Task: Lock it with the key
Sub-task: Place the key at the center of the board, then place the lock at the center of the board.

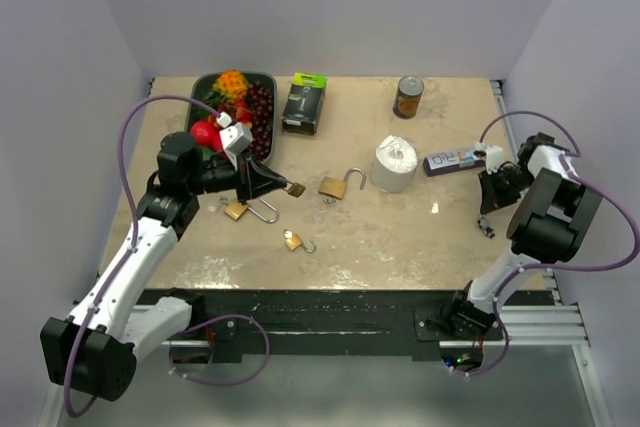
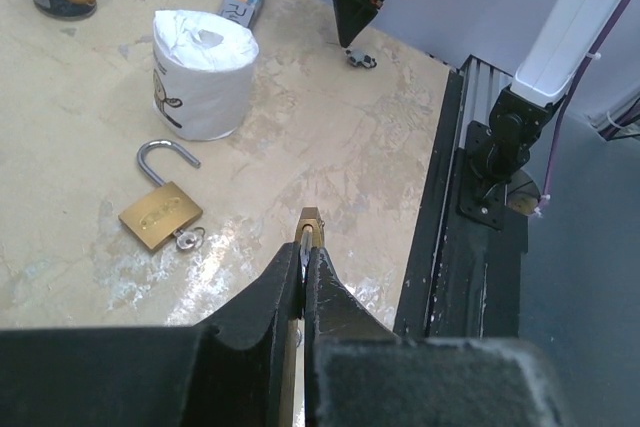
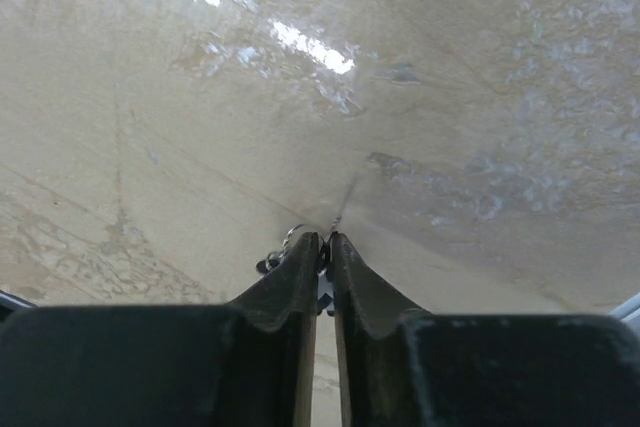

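My left gripper (image 1: 281,187) (image 2: 306,252) is shut on a brass padlock (image 1: 295,189) (image 2: 311,222), held above the table with its body poking out past the fingertips. An open brass padlock (image 1: 333,187) (image 2: 160,214), shackle raised and a small key ring beside it, lies just beyond. At the table's right edge my right gripper (image 1: 484,213) (image 2: 348,39) (image 3: 322,242) points straight down at the table. Its jaws are a narrow slit apart around a small key (image 1: 487,230) (image 2: 361,59) (image 3: 283,247) that rests on the table, its ring sticking out to the left.
Two more padlocks (image 1: 237,210) (image 1: 293,241) lie near the left gripper. A toilet roll (image 1: 395,163) (image 2: 203,72), a can (image 1: 408,96), a small flat box (image 1: 455,160), a black and green box (image 1: 304,102) and a fruit tray (image 1: 205,87) stand further back.
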Motion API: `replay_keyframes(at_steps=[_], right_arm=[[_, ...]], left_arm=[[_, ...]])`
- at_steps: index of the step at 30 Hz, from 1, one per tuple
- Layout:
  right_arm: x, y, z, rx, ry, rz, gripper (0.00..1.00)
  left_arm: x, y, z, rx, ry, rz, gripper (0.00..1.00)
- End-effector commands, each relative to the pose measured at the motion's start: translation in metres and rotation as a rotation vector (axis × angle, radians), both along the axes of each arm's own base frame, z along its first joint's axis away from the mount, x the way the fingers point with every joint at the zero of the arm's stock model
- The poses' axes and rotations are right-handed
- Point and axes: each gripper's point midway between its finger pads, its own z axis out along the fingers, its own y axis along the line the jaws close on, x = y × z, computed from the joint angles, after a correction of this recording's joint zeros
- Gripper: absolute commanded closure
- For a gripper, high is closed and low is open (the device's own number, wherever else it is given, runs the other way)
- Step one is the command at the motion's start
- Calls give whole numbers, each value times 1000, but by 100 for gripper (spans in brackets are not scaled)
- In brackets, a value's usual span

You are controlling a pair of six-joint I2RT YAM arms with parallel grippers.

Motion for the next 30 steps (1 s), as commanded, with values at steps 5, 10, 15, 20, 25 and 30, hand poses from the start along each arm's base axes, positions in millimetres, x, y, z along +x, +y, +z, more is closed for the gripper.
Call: replay_keyframes(at_steps=[5, 10, 15, 20, 25, 30], right_arm=[[25, 9, 24, 31, -94, -2, 48], [40, 27, 68, 42, -203, 56, 34], [55, 90, 143, 67, -399, 206, 12], [43, 196, 215, 188, -621, 364, 1], [13, 298, 242, 289, -724, 553, 1], [-2, 354, 241, 306, -745, 634, 1]], left_arm=[[-8, -2, 2, -4, -2, -13, 100], [-21, -16, -8, -33, 111, -47, 100], [-27, -27, -19, -48, 243, -46, 100], [-21, -36, -23, -90, 367, -39, 100], [-12, -40, -22, -180, 532, 31, 100], [1, -40, -23, -202, 677, 134, 100]])
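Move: At the left hand's fingertips the held padlock sits about 3 cm to its right; from the right hand it is roughly 48 cm left, 5 cm back and 24 cm up. The keys lie about 2 cm back from and 2 cm below the right fingertips, with the toilet roll some 24 cm left and 12 cm ahead, and the open padlock about 38 cm left and 10 cm ahead, down at table level. Opening wide over the keys, the right hand leaves them, first rising slightly forward, then sweeping some 33 cm left and 25 cm up towards the padlock in the left gripper, its fingers swinging from pointing down to forward-left. The left hand keeps its grip on the padlock, easing about 4 cm down and 4 cm right while rolling some 35 degrees, its top going forward. ##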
